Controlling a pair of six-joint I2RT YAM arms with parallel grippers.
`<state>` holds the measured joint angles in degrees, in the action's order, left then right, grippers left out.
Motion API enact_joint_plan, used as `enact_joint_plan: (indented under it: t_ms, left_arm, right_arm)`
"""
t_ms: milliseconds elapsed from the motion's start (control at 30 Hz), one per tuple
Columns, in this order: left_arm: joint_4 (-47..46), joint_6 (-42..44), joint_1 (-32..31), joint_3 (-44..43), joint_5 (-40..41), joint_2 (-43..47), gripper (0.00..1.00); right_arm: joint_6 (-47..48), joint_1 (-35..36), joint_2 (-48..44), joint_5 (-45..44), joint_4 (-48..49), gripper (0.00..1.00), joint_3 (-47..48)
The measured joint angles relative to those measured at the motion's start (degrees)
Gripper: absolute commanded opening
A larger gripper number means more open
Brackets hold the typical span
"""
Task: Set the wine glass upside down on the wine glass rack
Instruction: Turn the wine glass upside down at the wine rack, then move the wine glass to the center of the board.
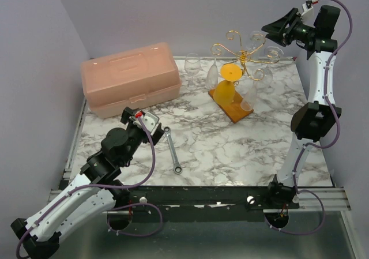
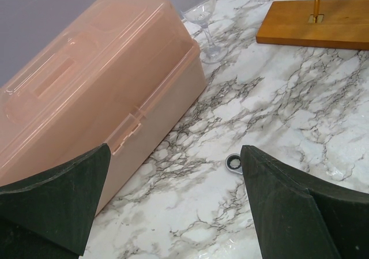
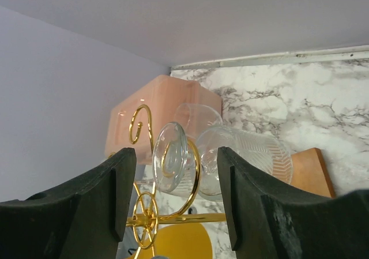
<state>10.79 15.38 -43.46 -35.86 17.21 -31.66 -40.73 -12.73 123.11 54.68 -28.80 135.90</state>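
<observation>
The wine glass rack (image 1: 241,56) is a gold wire stand on an orange-brown base (image 1: 233,106) at the back of the marble table. A ribbed wine glass (image 3: 253,152) hangs upside down from one curled arm (image 3: 193,181), its round foot (image 3: 170,158) caught in the curl. My right gripper (image 3: 176,172) is open; its fingers stand on either side of that foot without touching it. From above, the right gripper (image 1: 275,34) is high at the rack's right side. My left gripper (image 2: 176,178) is open and empty, well above the table (image 2: 190,213) beside the box.
A pink plastic box (image 1: 130,86) stands at the back left. An upright wine glass (image 1: 192,66) stands between it and the rack, and four more glasses (image 1: 212,71) hang on the rack. A wrench (image 1: 172,149) lies mid-table, its ring end (image 2: 233,164) by my left finger.
</observation>
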Motion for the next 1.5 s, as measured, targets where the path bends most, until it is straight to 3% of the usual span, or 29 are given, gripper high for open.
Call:
enact_joint_plan:
  t_ms: [400,700,1067,1500]
  left_arm:
    - [0.04,-0.52,0.02,0.00,-1.22,0.26,0.99]
    - [0.09,-2.75,1.42,-0.04,-4.22,0.52,0.99]
    - [1.38,-10.08,5.90,-4.11,-11.08,0.46,0.98]
    - [1.36,-25.27,6.71,-7.15,-19.21,-0.87,0.98]
  right_arm:
    - [5.51,-0.04,-2.91,-2.56,-2.91,0.66,0.85]
    - [11.50,-2.36,-10.64,-7.23,-4.81,0.67,-2.14]
    - [17.62,-8.48,-24.92,-8.31,-6.49,0.67,-12.70]
    - [32.09,-14.51,-43.69,-8.15,-17.73,0.68,-30.32]
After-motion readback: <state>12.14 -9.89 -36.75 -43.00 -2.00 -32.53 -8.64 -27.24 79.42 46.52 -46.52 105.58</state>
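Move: The just-hung clear wine glass is about 5 cm ahead of the right hand and 6 cm left, its middle some 10 cm lower. A second clear glass hangs about 4 cm back and 1 cm right of the hand; the yellow glass hangs roughly 14 cm back and 17 cm left, both some 12 cm lower. From the left hand the just-hung glass lies about 35 cm ahead and 42 cm right, near its height. Backing out with its fingers already open, the right hand leaves the newly hung glass, drawing back about 20 cm and some 7 cm right, first rising roughly 9 cm, then sinking again by about 4; it rolls its left side down and swings clockwise. Late on, the empty, open left hand lifts 5 cm, slips a little right and back, and rolls its left side down too, about 25 degrees. ##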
